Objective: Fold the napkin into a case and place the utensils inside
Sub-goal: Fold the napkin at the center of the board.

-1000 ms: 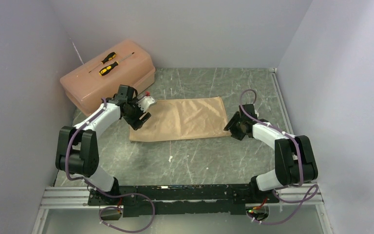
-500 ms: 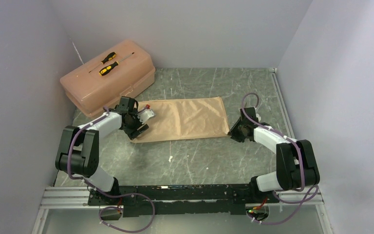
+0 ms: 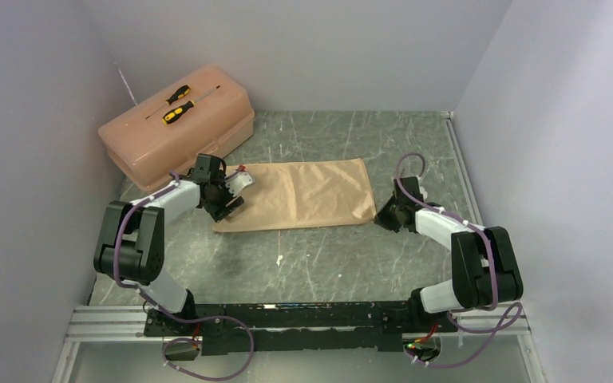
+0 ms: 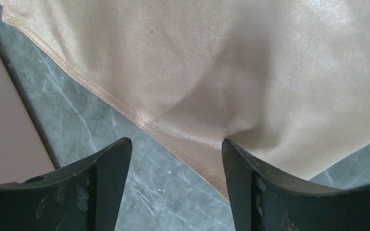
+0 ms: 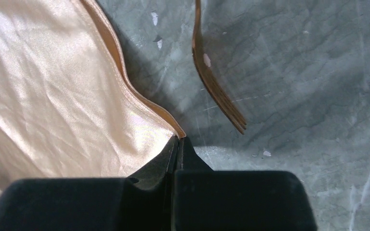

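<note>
The napkin [image 3: 295, 195] lies as a flat peach-tan oblong in the middle of the table. My left gripper [image 3: 223, 201] is low at its near left corner. In the left wrist view it is open [image 4: 176, 144], astride the stitched hem [image 4: 173, 139]: one fingertip [image 4: 233, 149] presses the cloth, the other is over bare table. My right gripper [image 3: 385, 214] is at the near right corner, its jaws [image 5: 178, 140] shut on the napkin's corner tip [image 5: 171, 126]. One of the utensils, a golden-brown fork [image 5: 212, 79], lies on the table just beyond that corner.
A pink plastic toolbox [image 3: 177, 128] stands at the back left with two yellow-and-black screwdrivers [image 3: 177, 104] on its lid; its side shows in the left wrist view [image 4: 5, 120]. Grey walls close in left, back and right. A small white speck [image 3: 279, 259] lies on the table.
My right gripper has closed onto the napkin's near right corner. The left gripper has dropped lower onto the near left corner, still open.
</note>
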Controlling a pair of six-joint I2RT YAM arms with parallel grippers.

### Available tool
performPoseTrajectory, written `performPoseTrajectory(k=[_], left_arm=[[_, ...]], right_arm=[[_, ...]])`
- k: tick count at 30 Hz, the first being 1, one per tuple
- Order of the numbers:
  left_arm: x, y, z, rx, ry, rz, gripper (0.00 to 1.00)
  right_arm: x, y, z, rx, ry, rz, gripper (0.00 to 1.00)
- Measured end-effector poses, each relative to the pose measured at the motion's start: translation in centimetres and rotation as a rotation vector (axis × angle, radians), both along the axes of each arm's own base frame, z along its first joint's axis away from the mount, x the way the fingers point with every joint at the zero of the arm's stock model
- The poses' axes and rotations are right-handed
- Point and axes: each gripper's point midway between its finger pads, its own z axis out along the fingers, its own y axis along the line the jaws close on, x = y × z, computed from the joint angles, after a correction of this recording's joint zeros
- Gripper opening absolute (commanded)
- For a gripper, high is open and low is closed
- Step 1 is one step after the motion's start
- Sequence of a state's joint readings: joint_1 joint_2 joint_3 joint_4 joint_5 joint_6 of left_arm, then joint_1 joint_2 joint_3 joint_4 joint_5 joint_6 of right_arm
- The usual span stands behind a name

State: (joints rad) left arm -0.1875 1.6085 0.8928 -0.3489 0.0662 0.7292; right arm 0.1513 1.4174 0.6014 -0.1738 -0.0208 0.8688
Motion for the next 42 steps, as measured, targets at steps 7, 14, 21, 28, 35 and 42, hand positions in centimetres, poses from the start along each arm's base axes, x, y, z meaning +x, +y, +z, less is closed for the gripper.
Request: performPoseTrajectory(k=[7, 14, 21, 28, 35, 42], left_arm=[[-2.5, 0.2, -0.1, -0.017, 0.102, -0.018, 0.76], [-2.5, 1.8, 1.2, -0.025, 0.108, 0.02, 0.74], [-2.7, 1.3, 1.2, -0.06, 0.117, 0.023, 0.73], [-2.8, 1.6, 1.3, -0.096, 0.131, 0.064, 0.7], [-0.3, 4.4, 3.6, -0.184, 0.09, 0.22, 0.7], [-0.5, 5.1, 4.1, -0.228, 0.105, 0.279, 0.7]], right_arm=[[-0.3, -1.5, 0.4, -0.034, -0.009, -0.032, 0.0], [-1.1, -2.9, 0.7, -0.09, 0.005, -0.037, 0.0], [-1.6, -3.5, 1.2, -0.119, 0.005, -0.014, 0.0], [0.2, -1.1, 4.4, -0.132, -0.078, 0.109, 0.0], [2.6, 11.3, 11.0, -0.055, -0.276, 0.471, 0.0], [2.8, 25.3, 11.4, 0.036, -0.289, 0.765, 0.0]])
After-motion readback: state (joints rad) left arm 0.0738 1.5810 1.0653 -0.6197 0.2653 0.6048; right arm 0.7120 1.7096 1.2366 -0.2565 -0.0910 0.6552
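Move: The right hand holds the napkin's near right corner just above the table. The middle of the napkin lies about 20 cm to its left and 6 cm ahead, and the left edge's middle some 39 cm left, also 6 cm ahead. A brown fork lies about 5 cm to its right and 6 cm ahead. The open left hand is low at the left edge, with the napkin's middle some 16 cm to its right and 3 cm ahead. Still pinching the corner, the right hand first drags it about 4 cm to the right, low over the table. It then lifts some 11 cm and sweeps about 27 cm left over the napkin, picking up speed and turning some 40 degrees counter-clockwise. The open left hand draws back 3 cm, then clears off the napkin, about 5 cm left and 4 cm up. ##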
